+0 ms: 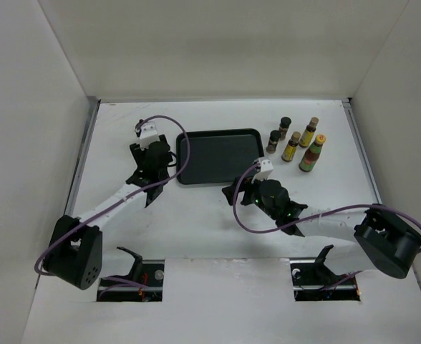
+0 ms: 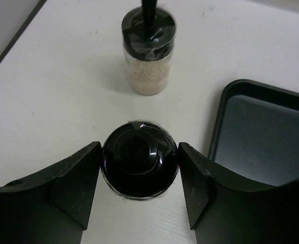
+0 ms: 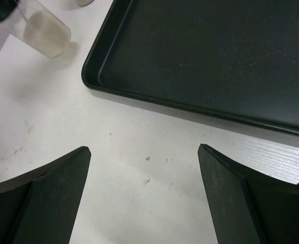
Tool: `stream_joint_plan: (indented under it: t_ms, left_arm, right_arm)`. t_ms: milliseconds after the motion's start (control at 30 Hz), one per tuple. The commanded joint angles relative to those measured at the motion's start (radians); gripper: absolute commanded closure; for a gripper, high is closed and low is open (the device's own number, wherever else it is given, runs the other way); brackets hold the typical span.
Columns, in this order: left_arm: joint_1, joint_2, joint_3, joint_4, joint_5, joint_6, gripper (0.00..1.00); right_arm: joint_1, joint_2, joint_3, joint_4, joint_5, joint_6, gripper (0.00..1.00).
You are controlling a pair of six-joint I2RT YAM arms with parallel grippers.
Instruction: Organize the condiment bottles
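Observation:
My left gripper (image 2: pixel 139 150) is shut on a squat cream bottle with a black cap (image 2: pixel 139 162), its fingers against both sides of the cap, left of the black tray (image 2: pixel 264 132). A second cream bottle (image 2: pixel 147 66) stands just beyond it. In the top view the left gripper (image 1: pixel 153 161) covers both. Two tiny dark brown bottles (image 1: pixel 285 127) (image 1: pixel 273 140), two slim yellow-labelled ones (image 1: pixel 309 132) (image 1: pixel 291 146) and a taller red-green one (image 1: pixel 312 153) stand right of the tray (image 1: pixel 218 154). My right gripper (image 3: pixel 144 152) (image 1: pixel 233 193) hangs open over bare table by the tray's near edge.
White walls close the table in on the left, back and right. In the right wrist view, two cream bottles (image 3: pixel 42 33) show past the tray's corner (image 3: pixel 96 76), one only by its base. Purple cables loop over both arms.

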Motion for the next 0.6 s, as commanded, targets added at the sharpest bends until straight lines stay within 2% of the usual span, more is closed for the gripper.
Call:
stream_joint_plan:
  t_ms: [0, 200, 567]
  left_arm:
    - [-0.071, -0.086, 0.090, 0.102, -0.042, 0.045, 0.61]
    - [-0.137, 0.045, 0.197, 0.134, -0.001, 0.039, 0.61]
    - [-0.135, 0.384, 0.441, 0.241, 0.088, 0.031, 0.61]
  right_arm:
    - [0.003, -0.019, -0.009, 0.065, -0.009, 0.001, 0.07]
    - [-0.020, -0.041, -0.026, 0.067, 0.001, 0.009, 0.08]
    - [-0.034, -0.053, -0.029, 0.050, 0.013, 0.020, 0.07]
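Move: Hanging just off the table in the left hand, the black-capped bottle is bound for the black tray, whose middle lies about 22 cm to that hand's right, 7 cm ahead and 10 cm below. The other black-capped bottle stands about 12 cm ahead and 3 cm left; a small brown bottle stands 39 cm right and 10 cm ahead. From the idle right hand, the tray's middle is about 13 cm ahead and 4 cm left. Swinging some 12 cm to the right, the left hand carries the bottle up and in over the tray's left rim, rising nearly 6 cm at first, then reaching about 8 cm forward and sinking some 4 cm again towards the tray floor. The fingers keep their hold on the cap while the hand turns roughly 10 degrees clockwise. ##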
